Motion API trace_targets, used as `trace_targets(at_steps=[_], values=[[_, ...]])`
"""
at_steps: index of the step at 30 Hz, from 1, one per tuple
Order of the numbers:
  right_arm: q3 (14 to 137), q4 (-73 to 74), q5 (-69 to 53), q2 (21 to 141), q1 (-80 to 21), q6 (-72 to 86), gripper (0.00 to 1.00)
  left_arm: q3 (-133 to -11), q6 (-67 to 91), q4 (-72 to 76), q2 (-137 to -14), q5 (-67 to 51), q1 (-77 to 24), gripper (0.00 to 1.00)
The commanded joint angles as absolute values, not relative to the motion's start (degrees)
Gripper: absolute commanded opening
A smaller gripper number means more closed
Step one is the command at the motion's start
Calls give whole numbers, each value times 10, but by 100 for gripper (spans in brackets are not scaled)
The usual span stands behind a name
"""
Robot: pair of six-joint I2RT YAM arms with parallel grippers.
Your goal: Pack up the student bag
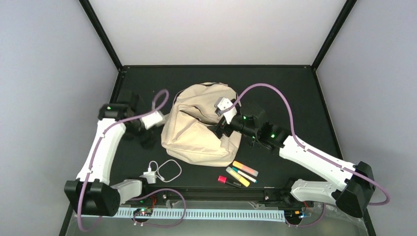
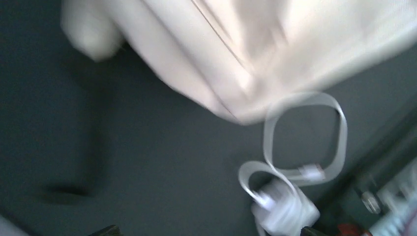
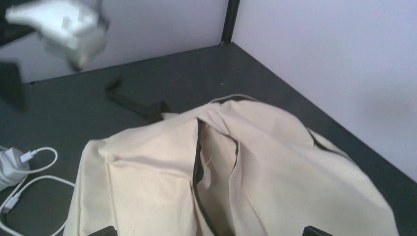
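Note:
The student bag (image 1: 201, 129), cream-beige fabric, lies in the middle of the black table. Its dark zipper (image 3: 196, 169) gapes along the top, and one black strap (image 3: 133, 103) trails out behind it. My right gripper (image 1: 220, 131) hovers over the bag's right part, just above that opening. Its jaws (image 3: 206, 232) stand open, tips wide apart and empty. My left gripper (image 1: 144, 136) sits off the bag's left side above bare table. In the blurred left wrist view it (image 2: 206, 232) is open and empty, with the bag's edge (image 2: 275, 44) ahead of it.
A white charger (image 1: 149, 176) with a looped white cable (image 1: 170, 170) lies near the front left, also seen as the charger (image 2: 285, 209) (image 3: 10, 167). An orange highlighter (image 1: 245, 168), a yellow highlighter (image 1: 237, 176) and a red-and-black marker (image 1: 228, 181) lie front right of the bag.

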State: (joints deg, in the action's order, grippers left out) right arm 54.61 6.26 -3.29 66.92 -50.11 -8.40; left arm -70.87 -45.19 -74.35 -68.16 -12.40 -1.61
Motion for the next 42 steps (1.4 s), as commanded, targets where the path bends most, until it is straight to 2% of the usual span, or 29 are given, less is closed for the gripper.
trace_targets(at_steps=[1, 4, 7, 10, 11, 14, 19, 21, 25, 26, 30, 35, 42], values=[[514, 72, -32, 647, -500, -60, 100, -562, -478, -823, -673, -66, -15, 92], [505, 73, -32, 636, -500, -63, 100, -522, -451, -781, -692, -99, -15, 86], [497, 75, -25, 626, -501, -68, 100, -499, -462, -751, -717, -172, -19, 84], [488, 72, -13, 617, -501, -74, 100, -464, -457, -684, -739, -158, -24, 84], [484, 69, -11, 614, -501, -76, 100, -455, -454, -663, -756, -150, -25, 81], [485, 69, -9, 614, -501, -83, 100, -439, -453, -629, -794, -139, -24, 65], [491, 73, 0, 616, -501, -90, 100, -434, -472, -625, -828, -160, -24, 55], [491, 73, 3, 615, -501, -93, 100, -427, -478, -616, -834, -153, -24, 45], [494, 71, -1, 616, -501, -91, 100, -443, -479, -634, -845, -166, -23, 8], [495, 70, -4, 617, -500, -89, 100, -453, -479, -646, -842, -176, -23, 3], [498, 63, -35, 619, -501, -74, 100, -508, -484, -692, -799, -206, -21, 2], [521, 40, -147, 654, -501, -9, 100, -602, -489, -753, -716, -247, -23, 2], [511, -151, -207, 722, -512, 153, 100, -758, -455, -799, -629, -322, -39, 2]])
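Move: The white charger lies about 8 cm back and 1 cm to the right of the left hand, some 18 cm below it. Its loose cable loop is about 6 cm back and 8 cm right of that hand, also low on the table. The backpack's middle is roughly 9 cm ahead and 21 cm right, 14 cm lower. From the right hand, the backpack lies about 8 cm ahead, 5 cm left and 22 cm below, the charger roughly 9 cm back, 25 cm left and 26 cm below. The left hand pinches the white charger: open, it drops about 17 cm and back 8 cm, tipping some 30 degrees until its fingers lean slightly towards the base, and shuts. It then lifts about 16 cm, easing forward and right towards the backpack as the tilt comes off. The open right hand settles about 2 cm lower over the backpack, waits, then swings some 5 cm left with a slight wrist turn. ##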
